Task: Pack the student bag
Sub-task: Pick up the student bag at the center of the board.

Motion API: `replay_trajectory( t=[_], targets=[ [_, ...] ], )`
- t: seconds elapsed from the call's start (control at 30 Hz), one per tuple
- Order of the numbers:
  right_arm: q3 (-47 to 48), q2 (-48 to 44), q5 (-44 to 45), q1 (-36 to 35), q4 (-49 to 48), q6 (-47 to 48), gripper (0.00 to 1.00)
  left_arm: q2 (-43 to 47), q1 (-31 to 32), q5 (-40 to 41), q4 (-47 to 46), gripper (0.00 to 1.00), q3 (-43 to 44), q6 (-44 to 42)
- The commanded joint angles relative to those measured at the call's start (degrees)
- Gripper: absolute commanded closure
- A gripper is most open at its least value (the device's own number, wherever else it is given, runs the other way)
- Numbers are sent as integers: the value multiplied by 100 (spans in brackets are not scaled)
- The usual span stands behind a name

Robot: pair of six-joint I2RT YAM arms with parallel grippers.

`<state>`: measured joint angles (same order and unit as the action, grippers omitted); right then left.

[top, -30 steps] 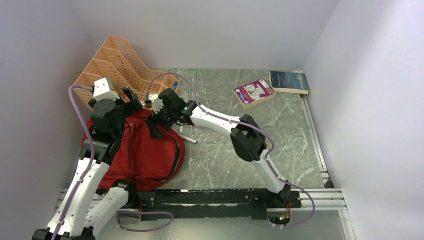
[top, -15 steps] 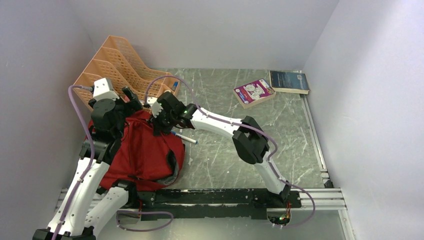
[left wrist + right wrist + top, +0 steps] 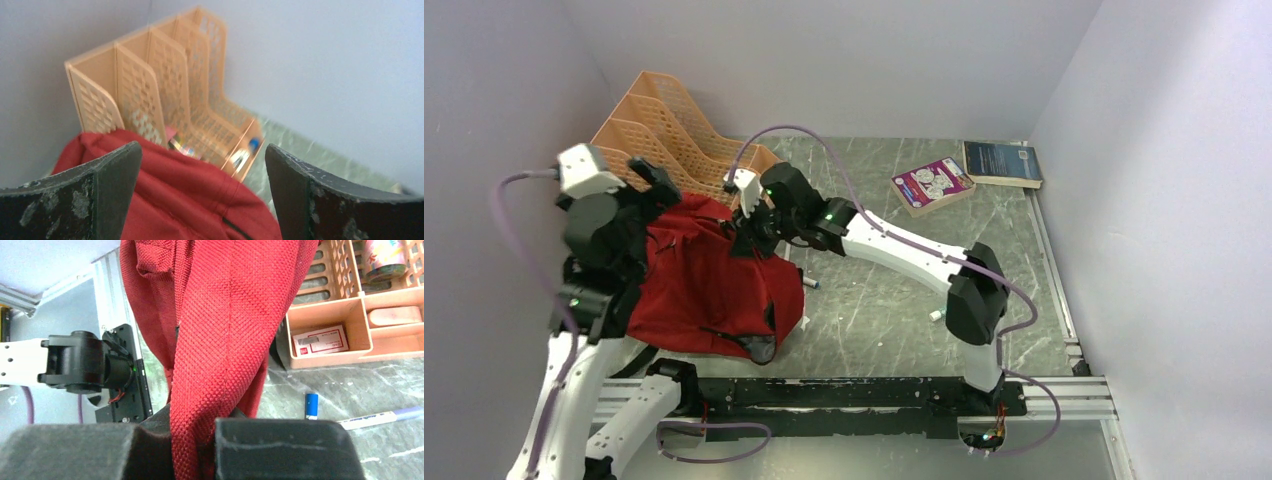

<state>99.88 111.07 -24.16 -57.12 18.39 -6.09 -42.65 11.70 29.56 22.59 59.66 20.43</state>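
The student bag (image 3: 709, 290) is a dark-red backpack, pulled up off the table at the left. My right gripper (image 3: 747, 232) is shut on a fold of its red fabric near the top edge. In the right wrist view the student bag (image 3: 225, 315) hangs as a woven red fold, and the gripper (image 3: 195, 450) is pinched shut on it. My left gripper (image 3: 656, 183) hovers open over the bag's upper left corner. In the left wrist view its gripper (image 3: 202, 200) holds nothing, with the red student bag (image 3: 190, 200) below the fingers.
An orange file rack (image 3: 664, 130) stands behind the bag, with small items in its low tray (image 3: 330, 340). A pen (image 3: 380, 417) and a blue cap (image 3: 311, 405) lie on the table beside the bag. Two books (image 3: 932, 186) (image 3: 1002, 163) lie at the back right.
My right gripper has shut on the bag's fabric and lifted it, so the bag now stands taller. The left arm has risen and swung left, still open.
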Motion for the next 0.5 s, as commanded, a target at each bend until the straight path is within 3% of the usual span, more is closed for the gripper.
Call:
replay_trajectory(
  t=[0.0,0.3,0.47],
  targets=[
    [-197,-649,164,8,-611,-336,100,416,-63,300,272,2,1053,17],
    [-415,-1793,235,8,-760,-637,100,881,-63,606,513,2,1622,-52],
    [-799,-2721,1192,8,-1048,-903,100,887,-63,610,606,2,1787,26]
  ],
)
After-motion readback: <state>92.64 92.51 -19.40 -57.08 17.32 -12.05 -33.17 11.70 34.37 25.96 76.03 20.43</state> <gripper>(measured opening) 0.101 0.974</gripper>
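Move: The right hand already grips the student bag, whose middle hangs about 10 cm to its left, 5 cm back and 9 cm below. The board's centre lies some 20 cm to the hand's right, 5 cm ahead and 22 cm down; a blue-capped marker is about 11 cm right, 3 cm back, on the table. The orange rack stands roughly 20 cm ahead and 20 cm left, 14 cm lower. From the open left hand, the board's centre is some 33 cm right, level ahead, 36 cm below. Right hand keeps its pinch, lifting the bag about 11 cm and rightward 5; open left hand retreats upward, backward. ##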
